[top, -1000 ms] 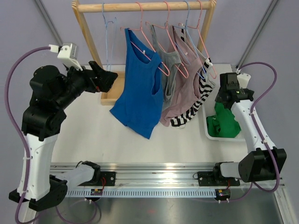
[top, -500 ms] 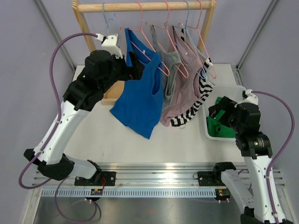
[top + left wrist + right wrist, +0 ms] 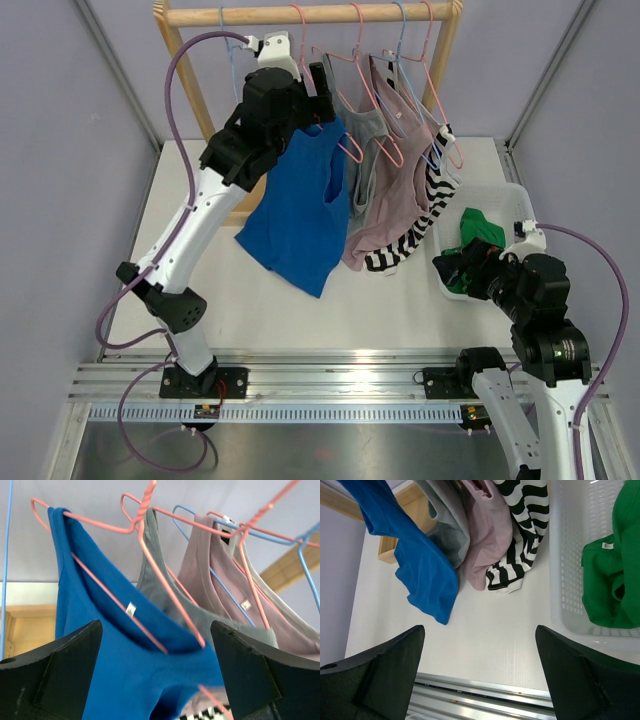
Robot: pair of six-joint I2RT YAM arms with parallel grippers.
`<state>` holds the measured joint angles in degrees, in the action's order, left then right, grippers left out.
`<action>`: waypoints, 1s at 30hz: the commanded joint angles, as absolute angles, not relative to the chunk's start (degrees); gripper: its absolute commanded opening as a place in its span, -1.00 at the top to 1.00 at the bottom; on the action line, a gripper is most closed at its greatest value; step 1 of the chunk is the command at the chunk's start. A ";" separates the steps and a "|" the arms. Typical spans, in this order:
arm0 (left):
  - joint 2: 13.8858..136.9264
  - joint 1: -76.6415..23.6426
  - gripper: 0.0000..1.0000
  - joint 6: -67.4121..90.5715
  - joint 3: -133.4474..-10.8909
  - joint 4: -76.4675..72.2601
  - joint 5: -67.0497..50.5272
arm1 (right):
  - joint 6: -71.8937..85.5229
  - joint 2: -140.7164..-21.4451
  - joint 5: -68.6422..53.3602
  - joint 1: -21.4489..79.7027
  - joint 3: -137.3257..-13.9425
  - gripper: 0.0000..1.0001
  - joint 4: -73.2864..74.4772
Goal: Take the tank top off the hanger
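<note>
The blue tank top (image 3: 300, 210) hangs on a pink hanger (image 3: 345, 140) at the left of the row on the wooden rail. My left gripper (image 3: 320, 82) is raised to the top of that garment, jaws open. In the left wrist view the blue tank top (image 3: 115, 675) and the hanger's pink wire (image 3: 170, 597) fill the gap ahead of my left gripper (image 3: 156, 647); I cannot tell if the fingers touch the cloth. My right gripper (image 3: 452, 268) hovers open and empty beside the basket, and the right wrist view shows my right gripper (image 3: 479, 650) above bare table.
Grey (image 3: 368, 150), mauve (image 3: 392, 200) and black-and-white striped (image 3: 425, 215) tops hang to the right on other hangers. An empty blue hanger (image 3: 232, 70) hangs to the left. A white basket (image 3: 515, 205) holding a green garment (image 3: 470, 245) stands at the right. Wooden rack post (image 3: 185, 70).
My left arm has swung from the far left up to the rail, onto the blue tank top's neckline. My right arm has moved toward the near edge but is still at the basket.
</note>
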<state>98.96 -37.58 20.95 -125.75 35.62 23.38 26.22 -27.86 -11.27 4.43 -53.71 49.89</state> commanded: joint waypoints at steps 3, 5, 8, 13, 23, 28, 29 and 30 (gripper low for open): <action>104.58 -37.79 -0.69 19.69 -131.74 31.99 30.93 | 26.28 -25.58 -17.74 4.22 -53.62 -0.99 51.06; 106.60 -37.79 -0.36 18.81 -133.58 32.69 31.90 | 25.93 -25.23 -18.80 4.22 -53.96 -0.99 51.50; 107.40 -37.79 0.03 18.19 -134.65 33.66 32.78 | 25.23 -24.79 -18.28 4.13 -54.84 -0.99 52.21; 104.86 -37.79 0.73 16.88 -132.63 32.96 33.48 | 25.49 -24.78 -19.51 4.22 -53.88 -0.99 51.24; 98.97 -37.79 1.00 13.89 -131.84 33.66 34.63 | 25.05 -25.75 -22.05 4.31 -53.96 -0.99 50.54; 95.02 -37.79 1.00 14.24 -131.66 35.50 32.18 | 24.87 -26.45 -23.20 4.31 -54.93 -0.99 49.66; 93.27 -37.79 1.00 14.67 -130.79 36.90 31.38 | 24.87 -26.54 -23.73 4.22 -55.02 -0.99 49.40; 92.21 -37.79 1.00 16.33 -129.74 37.61 29.64 | 24.87 -26.63 -23.99 4.22 -55.28 -0.99 48.87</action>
<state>97.95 -37.80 15.14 -130.15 39.46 31.46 25.80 -25.78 -21.23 4.43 -53.67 52.03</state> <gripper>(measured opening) 0.031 0.993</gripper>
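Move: The pink hanger carrying the blue tank top is about 4 cm ahead of the open left hand and 4 cm below, level sideways; the blue top's middle hangs some 18 cm below that hand, 4 cm ahead and 2 cm left. The grey tank top's hanger is about 4 cm ahead and 7 cm right, at similar height. From the right hand, the pink hanger is roughly 25 cm ahead, 21 cm left and 15 cm above. Left hand reaches 5 cm forward-down, pinches the pink hanger, draws it up, back and left; right eases back-left. ##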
